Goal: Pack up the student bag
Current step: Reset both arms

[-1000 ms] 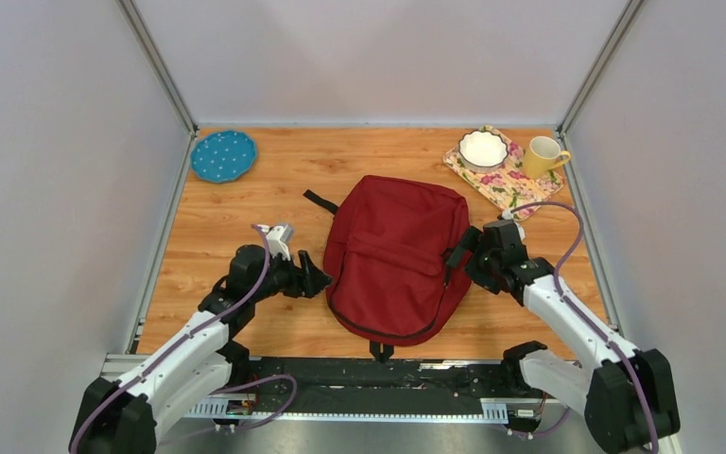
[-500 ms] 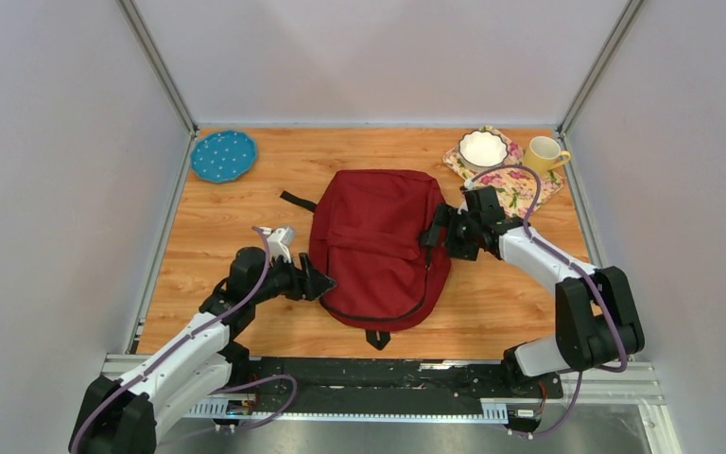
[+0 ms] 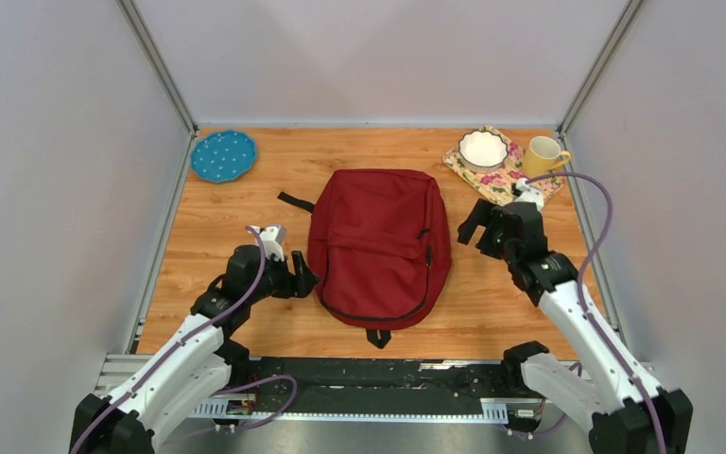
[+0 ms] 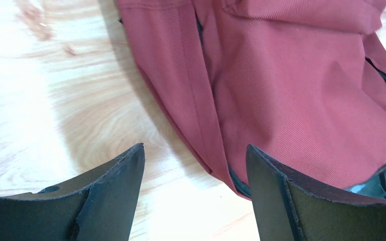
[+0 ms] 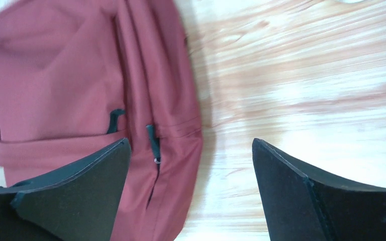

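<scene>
The student bag [image 3: 378, 246], a dark red backpack with black zippers, lies flat in the middle of the wooden table, its rounded end toward the arms. My left gripper [image 3: 304, 280] stands open just off the bag's lower left edge. In the left wrist view the bag [image 4: 291, 100] fills the upper right, and my left gripper [image 4: 193, 150] has only bare table and the bag's rim between its fingers. My right gripper [image 3: 469, 227] stands open a little to the right of the bag, clear of it. In the right wrist view the bag [image 5: 55, 75] and a zipper pull [image 5: 153, 143] lie left of my right gripper [image 5: 191, 143].
A blue dotted plate [image 3: 223, 156] sits at the back left. At the back right, a floral cloth [image 3: 510, 187] carries a white bowl [image 3: 483, 148], with a yellow mug [image 3: 545, 154] beside it. A black strap [image 3: 295, 201] trails from the bag's upper left. Grey walls close in the table.
The bag has slid left and turned straighter. My right gripper pushed in against its right side, then drew back to the right. My left gripper backed slightly left.
</scene>
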`<control>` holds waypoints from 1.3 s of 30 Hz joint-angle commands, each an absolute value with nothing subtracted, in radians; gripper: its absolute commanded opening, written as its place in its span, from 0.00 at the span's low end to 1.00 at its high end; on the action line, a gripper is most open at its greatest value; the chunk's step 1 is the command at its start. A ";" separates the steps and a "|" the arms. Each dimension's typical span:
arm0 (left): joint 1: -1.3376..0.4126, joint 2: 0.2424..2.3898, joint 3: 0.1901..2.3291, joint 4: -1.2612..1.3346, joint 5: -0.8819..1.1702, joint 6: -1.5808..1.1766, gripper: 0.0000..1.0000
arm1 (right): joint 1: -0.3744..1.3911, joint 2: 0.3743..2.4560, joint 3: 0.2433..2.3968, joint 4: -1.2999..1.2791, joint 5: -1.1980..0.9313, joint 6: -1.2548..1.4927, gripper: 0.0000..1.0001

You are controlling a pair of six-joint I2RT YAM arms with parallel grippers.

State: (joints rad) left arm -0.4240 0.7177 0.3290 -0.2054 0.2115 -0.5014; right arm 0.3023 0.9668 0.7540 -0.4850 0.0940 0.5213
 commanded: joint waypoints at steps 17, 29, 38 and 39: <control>-0.425 0.477 0.457 -0.489 -0.047 -0.331 0.82 | 0.299 0.658 0.542 -0.408 0.560 0.428 0.95; -0.425 0.445 0.420 -0.453 -0.067 -0.282 0.82 | 0.516 0.611 0.592 -0.279 0.567 0.214 0.95; -0.423 0.456 0.417 -0.454 -0.071 -0.290 0.82 | 0.561 0.560 0.701 -0.307 0.531 0.149 0.96; -0.423 0.456 0.417 -0.459 -0.068 -0.291 0.82 | 0.561 0.561 0.709 -0.307 0.535 0.138 0.96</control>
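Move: The backpack lies flat between the hands. Its middle is about 14 cm to the right of the left hand, 6 cm ahead and 5 cm below, and its loose strap is some 17 cm ahead of that hand and 3 cm to its left. From the right hand the backpack's middle is about 17 cm left, 2 cm back and 12 cm down; the flowered tray is 15 cm ahead and 11 cm right, with the white bowl 20 cm ahead and 6 cm right. Swinging right about 9 cm away from the backpack, the right hand draws back slightly and turns clockwise, then comes back left some 6 cm while rising steeply and tipping its fingers up nearly 30 degrees. The left hand withdraws left and up from the backpack's left edge, rolling its left side up and tipping up a little. Both grippers stay open and empty. ##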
